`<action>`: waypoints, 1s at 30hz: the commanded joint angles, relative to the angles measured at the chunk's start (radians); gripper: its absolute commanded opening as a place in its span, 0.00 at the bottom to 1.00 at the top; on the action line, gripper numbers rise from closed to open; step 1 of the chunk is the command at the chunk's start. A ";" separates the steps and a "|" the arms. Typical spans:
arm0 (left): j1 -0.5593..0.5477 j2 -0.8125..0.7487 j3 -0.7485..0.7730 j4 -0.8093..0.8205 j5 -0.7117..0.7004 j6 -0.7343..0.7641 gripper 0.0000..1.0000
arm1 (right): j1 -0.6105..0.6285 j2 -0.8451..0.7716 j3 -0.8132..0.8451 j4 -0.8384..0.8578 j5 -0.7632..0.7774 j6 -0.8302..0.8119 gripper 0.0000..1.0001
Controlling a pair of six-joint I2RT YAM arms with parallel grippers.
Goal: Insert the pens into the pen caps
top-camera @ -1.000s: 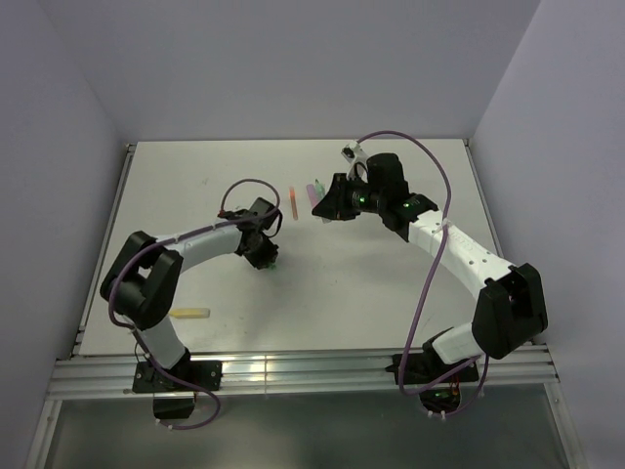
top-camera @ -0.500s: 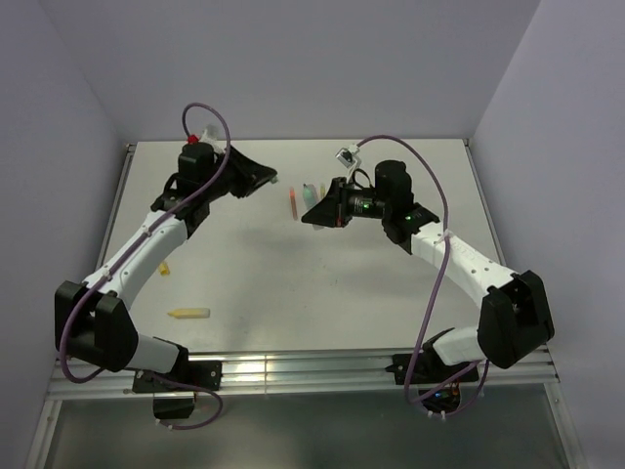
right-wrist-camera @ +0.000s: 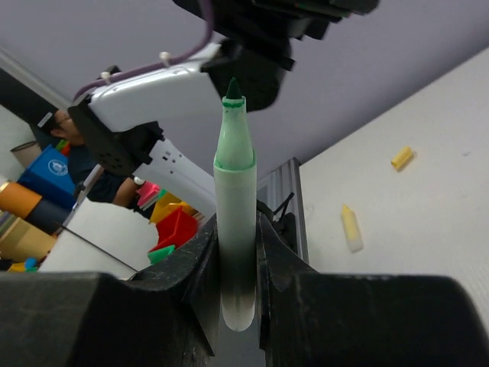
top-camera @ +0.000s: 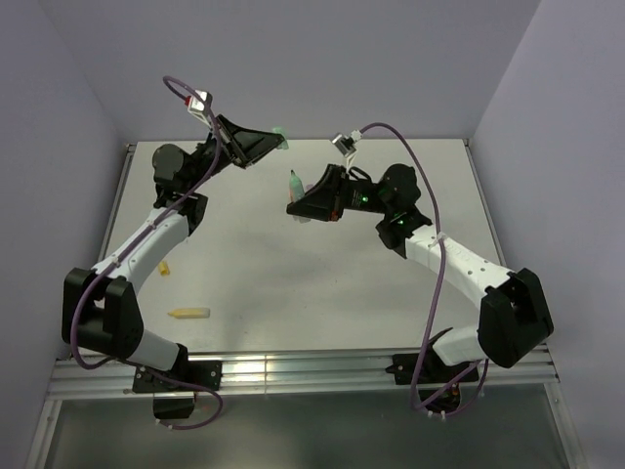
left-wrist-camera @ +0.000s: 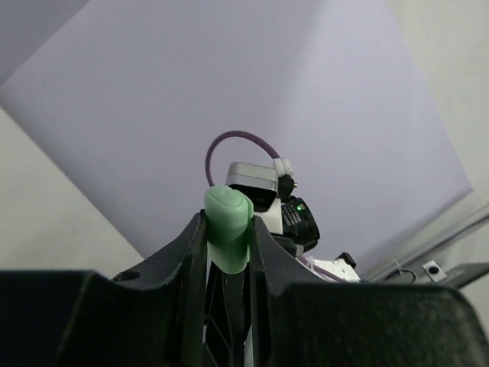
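My left gripper (top-camera: 273, 140) is raised high over the back left of the table, shut on a mint green pen cap (top-camera: 281, 135). In the left wrist view the cap (left-wrist-camera: 228, 225) sits pinched between both fingers with its closed end poking out. My right gripper (top-camera: 301, 202) hovers over the table's middle back, shut on a mint green pen (top-camera: 295, 184) whose dark tip points up. In the right wrist view the pen (right-wrist-camera: 234, 222) stands upright between the fingers, its tip aimed at the left gripper above. Cap and pen are apart, a short gap between them.
A yellow pen (top-camera: 188, 314) lies near the front left of the table, with a small yellow cap (top-camera: 164, 268) further back. Both also show in the right wrist view, the pen (right-wrist-camera: 350, 228) and the cap (right-wrist-camera: 402, 157). Walls close in the table at the back and sides.
The left arm has swung up from the table to the back, carrying the green cap. The right gripper has lifted and moved slightly left, tilting the pen's tip upward.
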 commanded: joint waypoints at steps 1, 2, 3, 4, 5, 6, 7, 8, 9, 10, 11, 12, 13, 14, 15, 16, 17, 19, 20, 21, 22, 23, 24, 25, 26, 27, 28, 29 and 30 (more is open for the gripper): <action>0.001 0.034 -0.013 0.348 0.083 -0.150 0.00 | 0.010 0.027 0.053 0.188 -0.038 0.107 0.00; 0.001 0.039 -0.010 0.357 0.094 -0.160 0.00 | 0.010 0.036 0.058 0.205 -0.038 0.117 0.00; 0.002 0.039 -0.007 0.365 0.100 -0.163 0.00 | 0.010 0.039 0.067 0.202 -0.038 0.117 0.00; 0.001 0.039 -0.007 0.385 0.106 -0.163 0.00 | 0.010 0.042 0.073 0.194 -0.036 0.113 0.00; 0.001 0.036 -0.009 0.394 0.106 -0.167 0.00 | 0.010 0.047 0.078 0.189 -0.038 0.110 0.00; 0.001 0.034 -0.013 0.405 0.109 -0.168 0.00 | 0.011 0.053 0.085 0.189 -0.041 0.110 0.00; 0.001 0.034 -0.015 0.412 0.113 -0.170 0.00 | 0.011 0.055 0.086 0.189 -0.041 0.113 0.00; -0.001 0.033 -0.019 0.431 0.111 -0.174 0.00 | 0.010 0.055 0.086 0.191 -0.039 0.111 0.00; -0.001 0.036 -0.026 0.445 0.116 -0.180 0.00 | 0.010 0.055 0.086 0.192 -0.039 0.113 0.00; -0.002 0.039 -0.027 0.458 0.119 -0.192 0.00 | 0.010 0.058 0.086 0.196 -0.039 0.114 0.00; -0.006 0.047 -0.029 0.477 0.122 -0.197 0.00 | 0.010 0.058 0.086 0.208 -0.041 0.122 0.00; -0.013 0.050 -0.029 0.481 0.126 -0.200 0.00 | 0.010 0.059 0.087 0.209 -0.042 0.124 0.00; -0.019 0.056 -0.029 0.488 0.128 -0.202 0.00 | 0.010 0.059 0.090 0.208 -0.042 0.124 0.00; -0.024 0.057 -0.029 0.486 0.129 -0.197 0.00 | 0.010 0.059 0.092 0.206 -0.042 0.124 0.00; -0.036 0.059 -0.030 0.472 0.129 -0.190 0.00 | 0.010 0.059 0.092 0.206 -0.042 0.125 0.00; -0.041 0.060 -0.032 0.471 0.131 -0.180 0.00 | 0.010 0.058 0.092 0.205 -0.042 0.122 0.00; -0.044 0.062 -0.032 0.469 0.132 -0.177 0.00 | 0.010 0.056 0.093 0.202 -0.044 0.122 0.00; -0.059 0.071 -0.032 0.478 0.137 -0.180 0.00 | 0.010 0.055 0.092 0.206 -0.046 0.125 0.00; -0.062 0.073 -0.029 0.483 0.137 -0.182 0.00 | 0.010 0.055 0.092 0.208 -0.046 0.127 0.00; -0.070 0.076 -0.029 0.480 0.137 -0.180 0.00 | 0.010 0.056 0.093 0.208 -0.046 0.128 0.00; -0.073 0.080 -0.027 0.474 0.139 -0.179 0.00 | 0.010 0.058 0.093 0.215 -0.046 0.133 0.00; -0.076 0.080 -0.027 0.471 0.139 -0.177 0.00 | 0.010 0.055 0.092 0.222 -0.047 0.139 0.00; -0.081 0.080 -0.029 0.471 0.139 -0.176 0.00 | 0.007 0.053 0.090 0.223 -0.047 0.140 0.00; -0.082 0.077 -0.032 0.465 0.137 -0.171 0.00 | 0.007 0.052 0.090 0.219 -0.047 0.136 0.00; -0.082 0.076 -0.035 0.462 0.136 -0.168 0.00 | 0.007 0.047 0.089 0.216 -0.046 0.133 0.00; -0.082 0.073 -0.036 0.454 0.137 -0.164 0.00 | 0.004 0.045 0.087 0.215 -0.046 0.131 0.00; -0.082 0.067 -0.036 0.437 0.136 -0.151 0.00 | 0.004 0.041 0.086 0.217 -0.046 0.131 0.00; -0.082 0.065 -0.036 0.436 0.140 -0.148 0.00 | 0.004 0.041 0.082 0.215 -0.044 0.131 0.00; -0.084 0.062 -0.035 0.440 0.142 -0.148 0.00 | 0.001 0.039 0.082 0.214 -0.042 0.130 0.00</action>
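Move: Up in the air between the two arms, the green pen's tip lies about 7 cm back, 3 cm to the right and 3 cm below the left hand, which holds the green cap. From the right hand, already gripping the pen, the cap is some 12 cm ahead, 3 cm left and 8 cm higher. On the table about 33 cm below the right hand, the orange pen lies roughly 23 cm ahead and 2 cm left, the purple pen 24 cm ahead and 3 cm right. Drawing back about 5 cm, the left hand brings the green cap towards the pen's tip, rising a couple of centimetres at first, then shifting 2–3 cm right and sinking slightly while it turns some 15 degrees clockwise. The right hand lifts the green pen about 2 cm, mostly early, then holds it almost still, leaning forward. Both grips stay shut. ##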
